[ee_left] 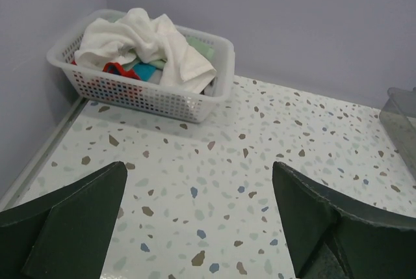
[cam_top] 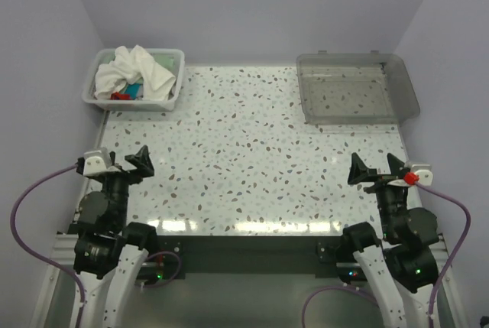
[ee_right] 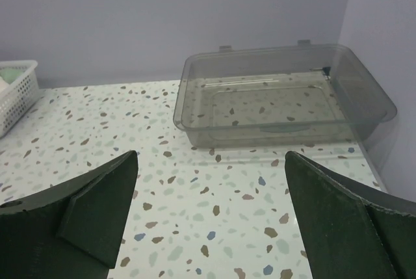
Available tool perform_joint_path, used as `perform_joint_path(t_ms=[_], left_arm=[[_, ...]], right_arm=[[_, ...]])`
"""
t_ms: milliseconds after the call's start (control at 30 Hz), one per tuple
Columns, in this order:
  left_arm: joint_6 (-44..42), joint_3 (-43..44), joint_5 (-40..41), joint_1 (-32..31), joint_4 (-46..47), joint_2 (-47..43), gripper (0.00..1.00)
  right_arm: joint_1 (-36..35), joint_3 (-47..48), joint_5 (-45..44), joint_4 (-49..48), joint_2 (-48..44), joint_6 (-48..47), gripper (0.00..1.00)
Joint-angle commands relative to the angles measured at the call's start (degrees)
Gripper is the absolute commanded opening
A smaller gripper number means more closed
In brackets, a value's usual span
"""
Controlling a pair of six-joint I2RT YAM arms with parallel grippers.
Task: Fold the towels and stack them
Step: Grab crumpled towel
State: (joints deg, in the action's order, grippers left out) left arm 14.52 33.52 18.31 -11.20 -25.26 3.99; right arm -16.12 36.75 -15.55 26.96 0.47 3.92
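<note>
The towels [cam_top: 137, 74] lie crumpled in a white slatted basket [cam_top: 172, 99] at the back left. A white towel [ee_left: 146, 38] is on top, with a pale mint green one [ee_left: 201, 50] and a turquoise-and-red patterned one [ee_left: 123, 69] showing beneath it. My left gripper [cam_top: 122, 161] hovers open over the near left of the table, well short of the basket, nothing between its fingers [ee_left: 71, 220]. On the near right, my right gripper [cam_top: 378, 167] is also open and holds nothing.
A clear grey plastic tray [cam_top: 355, 87] sits at the back right, seen as the tray [ee_right: 279, 97] straight ahead of the right gripper. Lilac walls close in the speckled table [cam_top: 252, 167] on the back and both sides.
</note>
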Motion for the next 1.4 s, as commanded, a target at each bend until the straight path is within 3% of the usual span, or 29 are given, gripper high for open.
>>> perform_joint_path(t_ms=[0,300,433,733,933,1100,1233,1367], left_arm=[[2.87,1.37,0.15,0.57,1.34,5.05,1.0],[5.07,9.1,4.1,0.57,10.3,32.63,1.0],[4.9,18.22,8.49,0.74,12.77,51.32,1.0],[2.7,37.57,8.85,5.48,23.76,86.51,0.96],[2.35,57.08,7.98,8.83,19.9,108.31,0.93],[2.61,67.27,8.59,10.14,17.79,117.82,0.83],[3.14,68.44,9.21,10.5,18.66,120.99,0.71],[3.32,68.44,8.76,10.67,19.28,122.22,0.47]], right_arm=[[-0.23,1.74,-0.44,0.37,-1.17,0.82,0.99],[-0.67,3.32,-1.15,1.43,1.99,1.26,0.99],[-0.76,4.2,-0.27,1.95,4.18,1.18,0.99],[-0.76,4.2,1.66,0.28,9.46,-0.05,0.99],[-0.84,6.05,6.32,0.55,14.46,-1.73,0.99],[-0.76,7.19,8.69,1.16,19.21,-1.29,0.99],[-0.84,7.63,10.01,0.81,21.94,-1.2,0.99],[-0.76,7.54,10.45,-0.41,23.0,-0.94,0.99]])
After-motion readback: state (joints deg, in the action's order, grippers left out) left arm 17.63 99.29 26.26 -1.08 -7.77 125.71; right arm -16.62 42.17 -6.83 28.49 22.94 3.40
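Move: The crumpled white towel is the top cloth in the white basket, with its middle roughly 42 cm ahead of my left hand, 9 cm to its left and 18 cm below. The red cloth lies about 6 cm nearer to me than the towel's middle and 5 cm left of it; the green cloth is some 5 cm beyond and 8 cm right of it. From my right hand the white towel is about 44 cm ahead and 70 cm left. I reach my left hand about 40 cm forward and a little left to the basket, first nearly level after a slight dip, then sinking steeply onto the white towel's near right flap, some 18 cm lower in all. My fingers tip down by over 35 degrees and close halfway around a fold of the flap. My right hand drifts about 5 cm forward and as much left, sinking slightly and tipping down. ##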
